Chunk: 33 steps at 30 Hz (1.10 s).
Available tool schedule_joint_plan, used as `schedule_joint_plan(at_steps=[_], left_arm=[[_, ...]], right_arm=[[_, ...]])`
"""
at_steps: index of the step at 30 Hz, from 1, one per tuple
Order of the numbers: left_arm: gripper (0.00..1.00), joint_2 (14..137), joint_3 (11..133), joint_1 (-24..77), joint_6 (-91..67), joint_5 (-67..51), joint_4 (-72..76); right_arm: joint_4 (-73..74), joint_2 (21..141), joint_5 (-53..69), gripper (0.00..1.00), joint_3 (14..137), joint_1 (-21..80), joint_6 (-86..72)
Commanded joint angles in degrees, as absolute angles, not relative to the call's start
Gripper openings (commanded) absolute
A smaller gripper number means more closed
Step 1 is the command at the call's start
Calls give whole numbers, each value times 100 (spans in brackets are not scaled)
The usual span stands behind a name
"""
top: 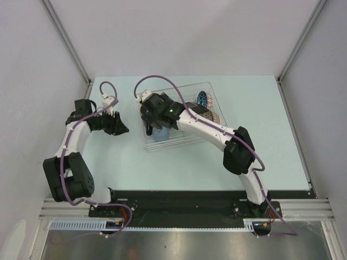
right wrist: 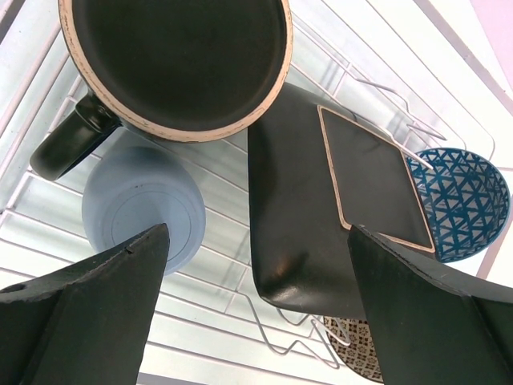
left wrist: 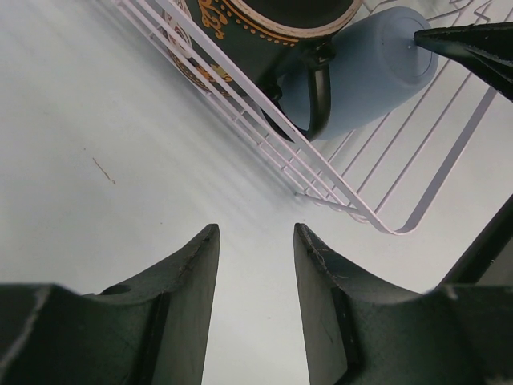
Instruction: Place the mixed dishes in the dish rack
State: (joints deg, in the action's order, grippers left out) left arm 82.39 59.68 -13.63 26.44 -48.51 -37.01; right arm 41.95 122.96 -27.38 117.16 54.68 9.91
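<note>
The clear dish rack (top: 187, 138) stands mid-table. In it are a dark mug (right wrist: 176, 56) showing a dark round face with a beige rim, a small light-blue cup (right wrist: 144, 204) lying beside it, a black square plate (right wrist: 304, 216) standing on edge, a blue patterned bowl (right wrist: 461, 204) and a beige patterned bowl (right wrist: 357, 353). My right gripper (right wrist: 260, 241) hovers over the rack, open wide, with the plate's lower edge below and between its fingers and nothing gripped. My left gripper (left wrist: 256, 233) is open over bare table just left of the rack, holding nothing.
The rack's wire dividers (left wrist: 321, 180) rise close in front of the left gripper. One right fingertip (left wrist: 473, 44) pokes in beside the cup (left wrist: 369, 76). Grey walls enclose the pale table (top: 260, 141) on three sides.
</note>
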Motion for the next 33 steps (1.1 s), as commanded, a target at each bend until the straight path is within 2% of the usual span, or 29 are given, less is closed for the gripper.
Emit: schedule_joint_plan(at_steps=[1, 12, 16, 19, 20, 24, 28, 33], left_arm=[[47, 8174, 6021, -1397, 2663, -5133, -3648], [47, 8086, 6038, -1354, 2294, -4931, -3393], [47, 8033, 6047, -1161, 1996, -4581, -3069], [47, 8042, 6056, -888, 1776, -4141, -2866], [47, 8042, 6064, -862, 1688, -4131, -2830], [48, 8016, 6143, -809, 1494, -4078, -2830], [47, 7709, 6004, -791, 1214, -3815, -2751], [47, 6962, 5678, -712, 1116, -3296, -2821]], right_arm=[[4403, 12024, -2786, 100, 11962, 5511, 967], [4983, 11200, -2304, 100, 12507, 5134, 528], [4853, 10243, -1664, 100, 11754, 4433, 27], [4378, 9269, -1320, 100, 10488, 3782, -333], [4246, 9037, -1275, 100, 9772, 3658, -395], [3946, 8236, -1432, 100, 8739, 3525, -597], [4446, 8191, -1687, 100, 8631, 3463, -870], [4316, 7849, -1170, 100, 8411, 3463, -949]])
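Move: Some 24 cm to the right of the right hand, 9 cm farther out and 14 cm lower, is the middle of the rack's right end. The speckled bowl stands about 20 cm right, 4 cm ahead, and the black container 8 cm right, 7 cm ahead. The blue cup lies 3 cm left, 2 cm back, with the black mug 5 cm left, 7 cm ahead. The rack's right end is roughly 39 cm right, 15 cm ahead of the left hand, 11 cm lower. Lifting away from the cup and mug, the right hand, still wide open and empty, climbs about 12 cm and sweeps some 20 cm to the right, past the black container towards the rack's right end. Its left side rolls up and it turns clockwise, then it draws back and sinks about 4 cm. The left hand eases forward, then rises 2 cm, turning slightly counter-clockwise. ##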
